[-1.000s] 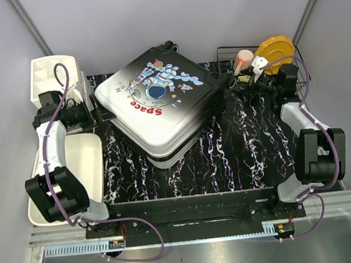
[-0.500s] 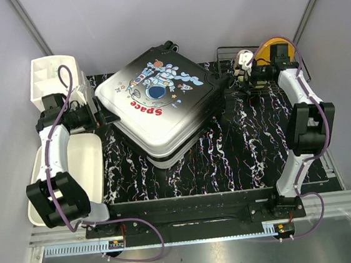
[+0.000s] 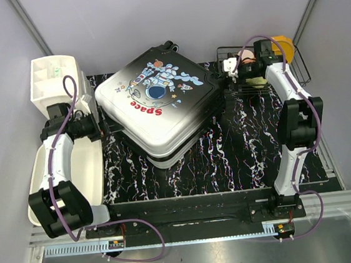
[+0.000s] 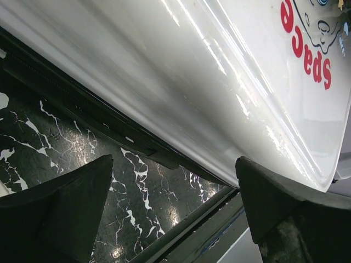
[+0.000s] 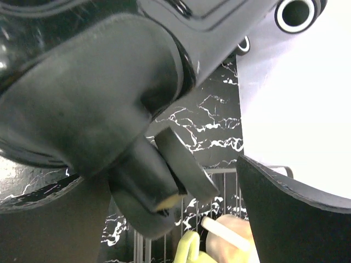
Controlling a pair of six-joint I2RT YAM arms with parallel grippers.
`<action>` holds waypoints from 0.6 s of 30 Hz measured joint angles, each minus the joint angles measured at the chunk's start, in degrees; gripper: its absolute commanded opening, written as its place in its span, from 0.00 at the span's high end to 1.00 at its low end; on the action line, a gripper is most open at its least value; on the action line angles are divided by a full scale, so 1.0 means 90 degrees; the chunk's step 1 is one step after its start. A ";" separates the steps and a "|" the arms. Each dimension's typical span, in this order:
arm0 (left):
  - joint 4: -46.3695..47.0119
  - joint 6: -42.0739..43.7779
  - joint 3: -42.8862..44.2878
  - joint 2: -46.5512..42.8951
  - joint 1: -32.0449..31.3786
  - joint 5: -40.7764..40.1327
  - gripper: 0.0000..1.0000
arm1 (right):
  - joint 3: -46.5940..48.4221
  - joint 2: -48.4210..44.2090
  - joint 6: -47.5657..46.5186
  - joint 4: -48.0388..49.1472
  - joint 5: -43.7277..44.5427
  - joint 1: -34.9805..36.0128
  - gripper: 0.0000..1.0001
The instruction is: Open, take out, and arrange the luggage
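The luggage [image 3: 160,105] lies flat on the marbled table, closed, its black-to-white lid showing the astronaut and red "Space" print. My left gripper [image 3: 102,124] stands open at its left edge. In the left wrist view the white shell [image 4: 219,71] and the dark seam band [image 4: 109,126] lie just ahead, and only table shows between the fingers [image 4: 60,213]. My right gripper [image 3: 227,74] is open at the case's back right corner. In the right wrist view a black wheel [image 5: 137,131] of the luggage fills the space between the fingers [image 5: 296,213], with a gap on the right.
A wire basket [image 3: 300,71] at the back right holds a pink item [image 5: 233,235], a yellow-green item and an orange one. A white drawer unit [image 3: 47,76] stands at the back left. A white tub [image 3: 82,169] lies beside the left arm.
My right arm has swung from the front of the basket back and left to the luggage's rear right corner. The left gripper has slid slightly nearer along the case's left edge.
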 measured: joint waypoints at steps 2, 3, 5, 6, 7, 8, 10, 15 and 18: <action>0.0000 -0.0010 0.0000 -0.0007 -0.0002 0.0000 0.02 | 0.0010 0.0000 -0.0124 0.0002 0.0036 0.0097 0.04; 0.0000 -0.0024 0.0000 -0.0007 -0.0002 0.0000 0.02 | 0.0010 0.0000 -0.0206 -0.0005 0.0097 0.0136 0.10; 0.0010 -0.0058 0.0000 -0.0007 -0.0002 0.0005 0.02 | 0.0010 0.0000 -0.0325 -0.0041 0.0170 0.0158 0.27; 0.0019 -0.0075 0.0000 -0.0007 -0.0002 0.0005 0.02 | 0.0002 0.0000 -0.0396 -0.0068 0.0219 0.0170 0.43; 0.0029 -0.0095 -0.0002 -0.0007 -0.0002 0.0005 0.03 | -0.0010 0.0000 -0.0476 -0.0126 0.0274 0.0185 0.48; 0.0041 -0.0109 -0.0012 -0.0012 -0.0002 0.0005 0.03 | -0.0032 0.0000 -0.0600 -0.0143 0.0342 0.0199 0.53; 0.0044 -0.0143 -0.0036 -0.0044 0.0005 0.0005 0.02 | -0.0039 -0.0032 -0.0758 -0.0204 0.0364 0.0197 0.67; 0.0061 -0.0330 -0.0046 -0.0216 0.0228 0.0012 0.01 | -0.0253 -0.0299 -0.1120 -0.0316 0.0476 0.0243 0.94; 0.0068 -0.0466 -0.0046 -0.0321 0.0423 0.0007 0.01 | -0.0631 -0.0690 -0.1202 -0.0265 0.0658 0.0362 1.00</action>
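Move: The caster wheel on the luggage's right corner already sits between the right hand's open fingers, about 1 cm to the left, 1 cm back and 1 cm below. The luggage's middle is about 20 cm to the left and 2 cm back. In the rack below, the pink cup is roughly 5 cm ahead and 6 cm right, the green cup about 9 cm right and level. From the left hand, the wheel lies roughly 40 cm right and 18 cm ahead. Leftward by about 1 cm first, the right hand eases in and closes its fingers by about a third, pinching the caster wheel. Keeping that hold, it draws back some 2.5 cm towards the robot and rises slightly, tilting about 10 degrees. The left hand, open and empty, backs off left and up about 2 cm from the luggage's near-left side. ##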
